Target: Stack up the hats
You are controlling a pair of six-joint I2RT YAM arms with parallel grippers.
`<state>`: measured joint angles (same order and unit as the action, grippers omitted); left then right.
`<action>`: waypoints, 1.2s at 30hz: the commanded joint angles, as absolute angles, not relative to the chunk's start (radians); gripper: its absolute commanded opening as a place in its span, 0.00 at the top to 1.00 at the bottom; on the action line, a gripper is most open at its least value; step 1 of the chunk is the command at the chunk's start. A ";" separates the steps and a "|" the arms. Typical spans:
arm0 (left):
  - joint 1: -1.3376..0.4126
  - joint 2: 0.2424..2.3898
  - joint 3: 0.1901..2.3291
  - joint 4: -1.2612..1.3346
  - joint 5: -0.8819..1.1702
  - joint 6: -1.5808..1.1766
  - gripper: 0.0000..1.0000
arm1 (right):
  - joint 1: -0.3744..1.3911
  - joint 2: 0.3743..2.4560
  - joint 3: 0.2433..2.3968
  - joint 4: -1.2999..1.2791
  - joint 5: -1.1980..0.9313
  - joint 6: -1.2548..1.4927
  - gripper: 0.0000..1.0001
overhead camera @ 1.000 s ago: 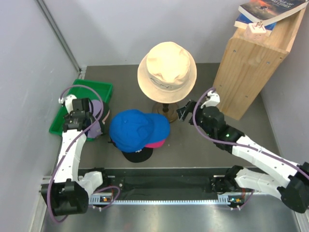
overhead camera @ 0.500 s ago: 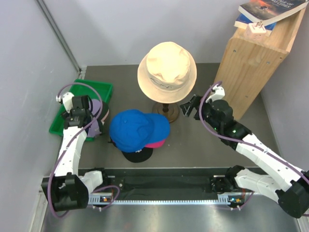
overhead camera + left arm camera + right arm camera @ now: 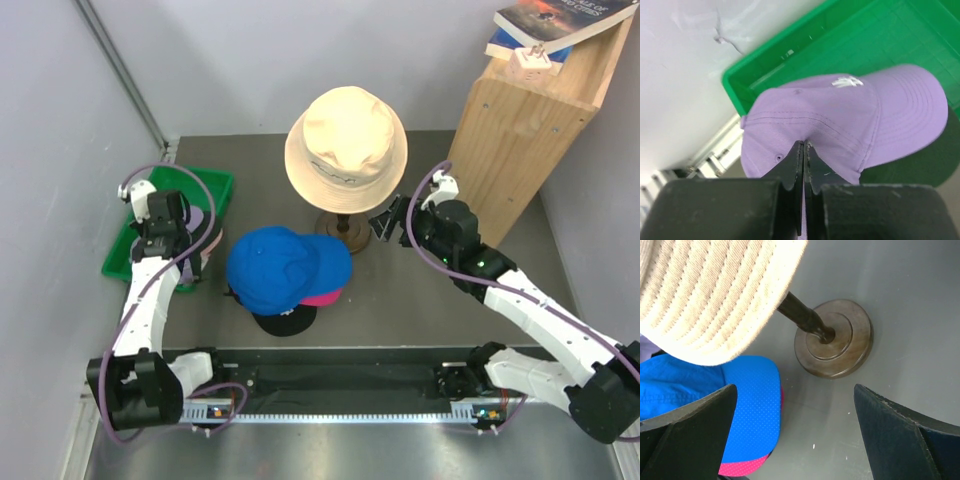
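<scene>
My left gripper (image 3: 183,234) is over the green tray (image 3: 221,185), shut on the crown cloth of the lavender cap (image 3: 850,115). Its tips pinch a fold of it in the left wrist view (image 3: 804,146). That cap shows beside the arm in the top view (image 3: 204,222). The blue cap (image 3: 280,265) lies on the magenta cap (image 3: 326,297), which lies on the black cap (image 3: 285,320), mid-table. My right gripper (image 3: 795,432) is open and empty above the table, between the blue brim (image 3: 740,405) and the stand base. The light pink cap is not in view.
A cream bucket hat (image 3: 346,135) sits on a wooden stand with a round base (image 3: 834,337) behind the stack. A tall wooden box (image 3: 520,140) with books on top stands at the back right. Walls close in on the left and at the back.
My left gripper has moved farther back over the tray with the lavender cap in it. My right gripper has shifted slightly back, staying open near the stand base.
</scene>
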<state>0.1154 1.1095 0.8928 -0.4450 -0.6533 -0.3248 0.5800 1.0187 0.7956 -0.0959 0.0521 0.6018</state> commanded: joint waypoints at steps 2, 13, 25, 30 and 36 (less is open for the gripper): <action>0.123 1.098 0.992 -0.282 -0.744 -0.145 1.00 | 0.566 1.025 0.851 -0.063 0.021 0.591 0.01; 0.124 1.150 1.104 -0.115 -0.792 0.040 1.00 | 0.561 1.014 0.848 -0.063 0.011 0.601 0.01; 0.121 1.140 1.226 -0.133 -0.637 0.049 1.00 | 0.555 0.982 0.902 -0.104 0.018 0.618 0.01; 0.117 1.066 1.269 -0.155 -0.319 -0.063 1.00 | 0.555 0.974 0.968 -0.100 -0.023 0.681 0.02; 0.109 0.983 1.289 -0.150 0.063 -0.181 1.00 | 0.558 0.989 0.983 -0.008 -0.136 0.843 0.02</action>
<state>0.1150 1.0451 1.2373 -0.1951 -0.2886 -0.0803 0.5663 0.9955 0.9375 -0.0986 -0.0422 0.7177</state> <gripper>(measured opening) 0.010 0.984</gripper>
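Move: The lilac cap is already pinched in the left hand's shut fingers. The stack it belongs on, topped by the blue cap, lies about 29 cm to that hand's right, 11 cm back and slightly higher. Below the left hand, some 5 cm right, 2 cm back and 11 cm down, the dark cap lies in the tray. The bucket hat is about 43 cm right, 7 cm ahead and 19 cm up. From the right hand, the blue cap is roughly 23 cm left and 11 cm back. The lilac cap, kept pinched in the left fingers, is raised some 20 cm out of the green tray, drifting forward about 6 cm and slightly left before swinging back rightward late in the lift, as the hand tips up and turns clockwise some 25 degrees. The open right hand waits, then rises about 8 cm close to the bucket hat's brim, rolling slightly. ##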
